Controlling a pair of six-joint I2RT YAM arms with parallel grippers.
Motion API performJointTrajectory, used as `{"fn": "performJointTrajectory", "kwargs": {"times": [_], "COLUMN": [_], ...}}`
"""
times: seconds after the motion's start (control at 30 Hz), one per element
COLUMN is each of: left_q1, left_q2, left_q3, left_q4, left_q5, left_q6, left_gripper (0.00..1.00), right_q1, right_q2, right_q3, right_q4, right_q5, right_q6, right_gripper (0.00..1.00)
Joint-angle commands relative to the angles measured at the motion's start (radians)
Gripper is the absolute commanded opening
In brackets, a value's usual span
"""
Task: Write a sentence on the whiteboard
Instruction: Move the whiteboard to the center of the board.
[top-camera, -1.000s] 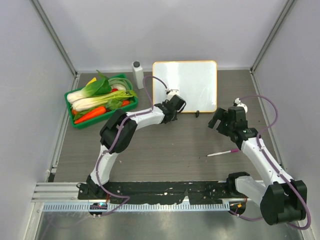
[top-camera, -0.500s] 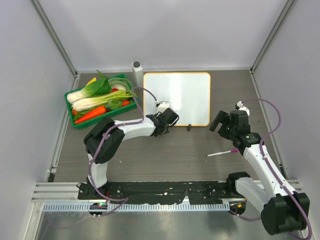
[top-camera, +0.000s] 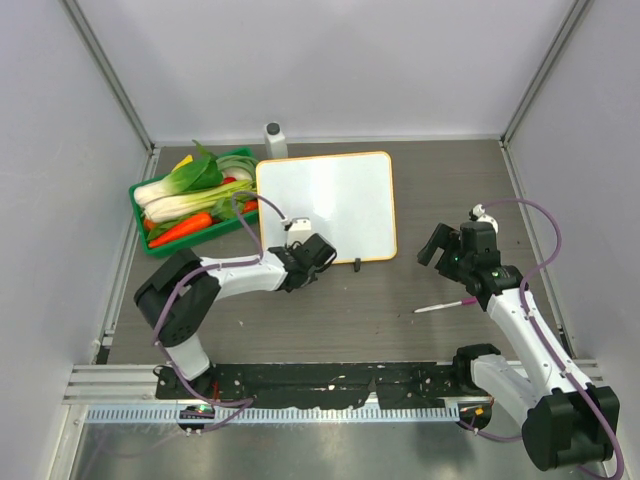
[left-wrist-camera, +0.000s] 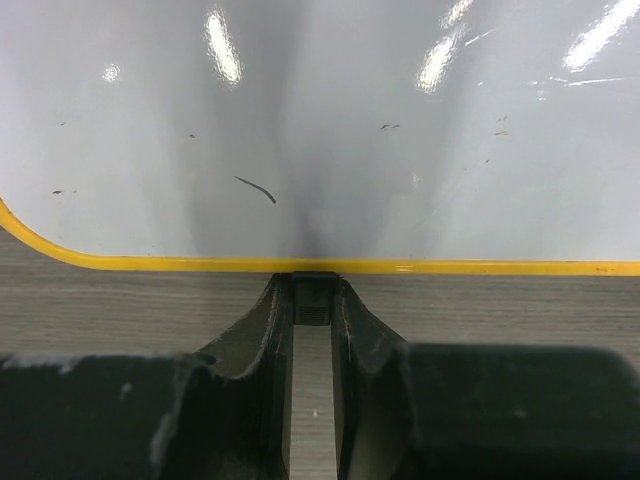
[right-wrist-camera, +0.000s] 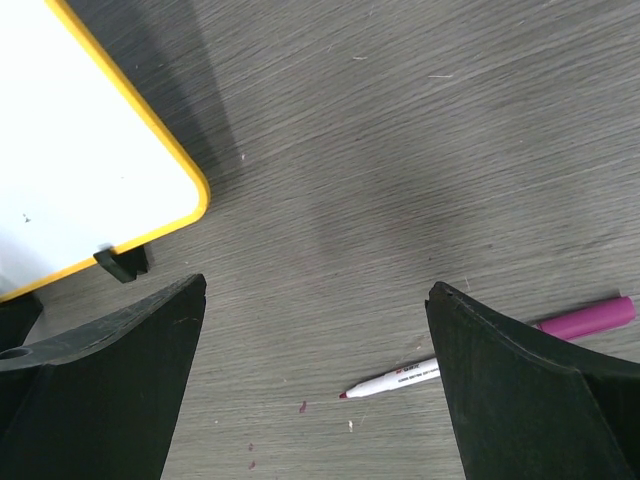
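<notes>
The whiteboard (top-camera: 325, 205), white with a thin orange frame, lies on the table left of centre. My left gripper (top-camera: 297, 251) is at its near edge, shut on one of its black feet (left-wrist-camera: 312, 300). In the left wrist view the board (left-wrist-camera: 320, 130) fills the upper half, and only a few dark specks and one short stroke show on it. No sentence is in view. My right gripper (top-camera: 440, 245) hangs open above the table. Below it lies an uncapped marker (right-wrist-camera: 400, 378) with a purple end, its tip pointing left. The board's corner (right-wrist-camera: 80, 150) shows at top left of the right wrist view.
A green tray (top-camera: 137, 205) of vegetables stands at the back left, touching the board's left edge. A white bottle (top-camera: 275, 140) stands behind the board. The board's second black foot (top-camera: 357, 265) sticks out at its near right. Small pink ink spots (right-wrist-camera: 302, 407) mark the table near the marker.
My left gripper has dragged the whiteboard leftward and nearer, up against the tray, its arm folding back. The right gripper shifted slightly nearer; the marker stayed put.
</notes>
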Motion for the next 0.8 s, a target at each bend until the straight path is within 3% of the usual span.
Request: {"fn": "performJointTrajectory", "kwargs": {"times": [0.0, 0.3, 0.77], "left_q1": [0.003, -0.04, -0.185], "left_q2": [-0.033, -0.191, -0.205], "left_q3": [-0.117, -0.203, -0.26], "left_q4": [-0.174, -0.286, -0.373], "left_q5": [0.011, 0.034, 0.014], "left_q6": [-0.08, -0.169, -0.295], "left_gripper": [0.0, 0.0, 0.0], "right_q1": [0.004, 0.006, 0.003], "right_q2": [-0.02, 0.003, 0.024], "right_q3": [0.004, 0.0, 0.027], "right_q4": [0.003, -0.028, -0.182], "right_q5": [-0.01, -0.008, 0.024], "right_q6": [0.019, 0.047, 0.208], "right_gripper": [0.96, 0.96, 0.96]}}
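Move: The left hand already grips the whiteboard's left black foot. The middle of the table, where the board should go, is roughly 5 cm ahead of that hand, 7 right and 3 below. The whiteboard's own middle is about 14 cm ahead, 6 right, the right foot 14 right and 1 ahead, the vegetable basket 18 ahead, 25 left. From the right hand the marker lies some 8 cm back, 2 right and 10 below, the whiteboard's middle about 15 ahead, 31 left. Back towards its base and to the left, the left hand drags the whiteboard by its left foot over the table, then straight back once the sideways part fades: about 9 cm back and 4 left in all, at an even height, fingers still shut on the foot. The open right hand eases about 3 cm back and down towards the marker, its fingers tipping slightly downward. ##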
